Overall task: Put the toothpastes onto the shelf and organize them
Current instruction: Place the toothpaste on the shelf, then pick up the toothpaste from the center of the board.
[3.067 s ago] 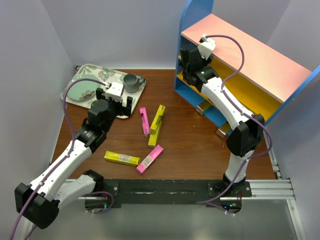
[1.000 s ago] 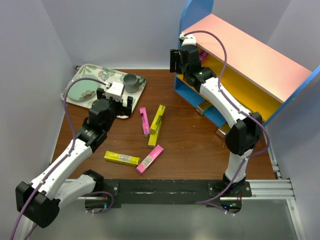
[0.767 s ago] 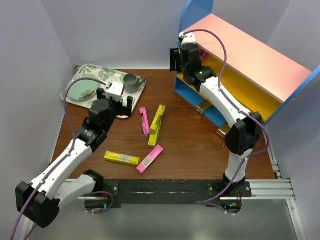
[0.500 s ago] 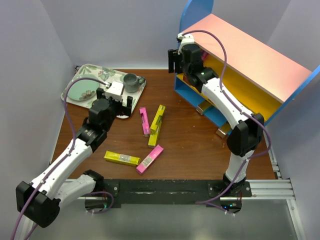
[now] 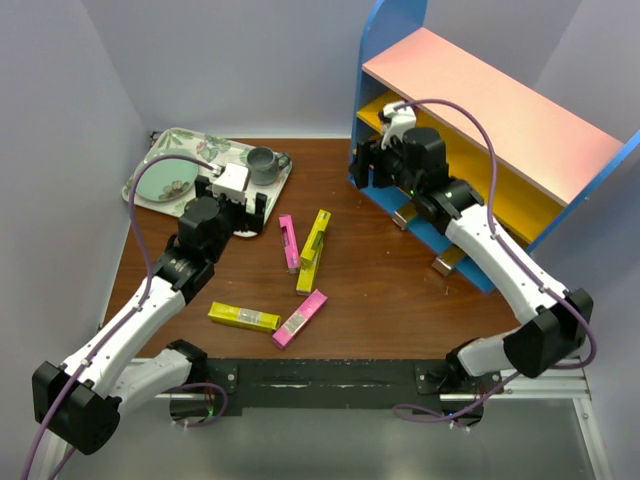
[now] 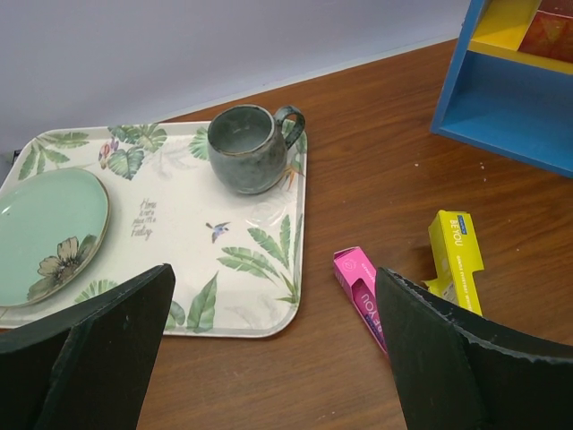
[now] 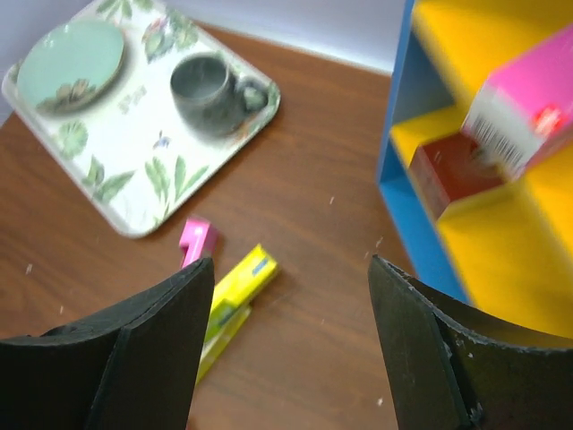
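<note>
Several toothpastes lie loose mid-table: a pink carton [image 5: 288, 242], two yellow ones [image 5: 316, 236] [image 5: 243, 317] and another pink one [image 5: 300, 318]. The shelf [image 5: 490, 100], with blue sides and a pink top, stands at the back right. On its yellow boards the right wrist view shows a pink carton [image 7: 528, 98] and a dark red carton [image 7: 452, 175]. My right gripper [image 5: 367, 168] hangs open and empty by the shelf's left end. My left gripper [image 5: 240, 208] is wide open and empty over the tray's near corner, with a pink carton [image 6: 363, 291] beside its right finger.
A floral tray [image 5: 160, 160] at the back left carries a grey mug [image 5: 262, 165] and a green plate [image 5: 160, 183]. Two pale cartons [image 5: 405, 215] [image 5: 445, 262] lie at the foot of the shelf. Grey walls close in the left and back.
My right arm has swung away from the shelf's upper left end to a spot in front of it, jaws a little wider. The left arm has not moved.
</note>
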Robot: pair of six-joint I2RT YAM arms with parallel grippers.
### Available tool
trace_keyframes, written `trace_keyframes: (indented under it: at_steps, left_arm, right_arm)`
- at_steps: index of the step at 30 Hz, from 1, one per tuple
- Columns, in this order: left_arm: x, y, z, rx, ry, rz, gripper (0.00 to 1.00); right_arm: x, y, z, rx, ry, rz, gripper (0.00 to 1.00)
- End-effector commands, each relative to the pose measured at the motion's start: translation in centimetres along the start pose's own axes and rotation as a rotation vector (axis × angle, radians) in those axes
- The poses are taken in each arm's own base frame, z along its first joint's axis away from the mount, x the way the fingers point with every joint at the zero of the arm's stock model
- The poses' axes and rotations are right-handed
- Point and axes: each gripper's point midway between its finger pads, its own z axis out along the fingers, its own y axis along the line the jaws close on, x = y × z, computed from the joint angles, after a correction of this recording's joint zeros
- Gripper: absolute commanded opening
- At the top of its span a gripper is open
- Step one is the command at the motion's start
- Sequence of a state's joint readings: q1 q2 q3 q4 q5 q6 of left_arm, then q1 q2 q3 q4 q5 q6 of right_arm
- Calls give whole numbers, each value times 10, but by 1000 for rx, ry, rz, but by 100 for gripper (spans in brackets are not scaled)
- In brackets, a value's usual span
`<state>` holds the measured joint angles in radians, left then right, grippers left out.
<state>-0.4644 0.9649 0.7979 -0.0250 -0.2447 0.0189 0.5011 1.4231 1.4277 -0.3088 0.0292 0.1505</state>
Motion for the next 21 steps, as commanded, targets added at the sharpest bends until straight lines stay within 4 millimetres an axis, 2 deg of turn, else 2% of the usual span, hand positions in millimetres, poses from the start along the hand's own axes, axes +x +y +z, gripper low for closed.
trace_keyframes:
  at_steps: [1, 2, 3, 5, 6, 10, 11, 12, 13, 14, 16, 17, 19, 20, 21]
  left_arm:
    - [-16, -1, 1, 14, -46, -24, 99]
    - [-8, -1, 0, 17, -15, -16, 99]
    - [-8, -1, 0, 19, -13, -16, 99]
    - [-6, -1, 1, 15, -7, -15, 99]
    - [-6, -1, 1, 12, -5, -14, 99]
    - [-1, 0, 4, -6, 12, -41, 99]
    - [0, 1, 4, -10, 15, -40, 99]
    - [0, 2, 5, -16, 17, -40, 99]
    - [0, 5, 5, -31, 18, -40, 99]
    - [-1, 7, 4, -41, 15, -40, 100]
    - [0, 11, 3, -65, 16, -39, 100]
    - [0, 13, 3, -75, 15, -39, 100]
    - [-2, 17, 1, -98, 10, -41, 100]
    - [-3, 19, 1, -109, 7, -42, 100]
    - [-3, 21, 0, -118, 5, -44, 100]
  right_arm:
    - [63, 10, -14, -90, 137, 26, 75]
    - [67, 10, -21, -93, 136, 27, 75]
    - [91, 8, -23, -92, 182, 28, 75]
    - [104, 11, -32, -103, 191, 28, 75]
    - [123, 12, -34, -100, 223, 26, 75]
    - [151, 35, -40, -90, 242, -53, 76]
    - [156, 53, -43, -109, 243, -87, 76]
    - [159, 52, -41, -68, 236, -100, 76]
    - [162, 62, -40, -77, 234, -98, 76]
    - [162, 82, -41, -120, 214, -109, 76]
    - [168, 99, -37, -123, 202, -120, 76]
    - [168, 119, -38, -154, 176, -131, 76]
    - [176, 133, -30, -137, 174, -152, 76]
    - [180, 151, -31, -164, 169, -170, 76]
    - [175, 161, -28, -168, 155, -174, 76]
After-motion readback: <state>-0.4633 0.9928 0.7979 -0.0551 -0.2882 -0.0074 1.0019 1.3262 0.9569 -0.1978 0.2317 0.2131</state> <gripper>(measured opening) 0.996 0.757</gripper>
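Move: My empty right hand is in front of the shelf. The pink toothpaste near the table's front edge lies about 24 cm back from it, 17 cm left and 30 cm below. The crossed yellow pair is 8 cm back and 15 cm left, and the farther pink box 4 cm back and 21 cm left. The lone yellow box lies 23 cm back and 29 cm left. From my left hand, that near pink box is some 17 cm back, 13 cm right and 24 cm down. I pull my open right hand away from the shelf, back about 15 cm and down another 15, then swing it some 10 cm left once most of the drop is done. I head towards the near pink toothpaste, turning the wrist about 15 degrees counter-clockwise, fingers still apart and touching nothing. ##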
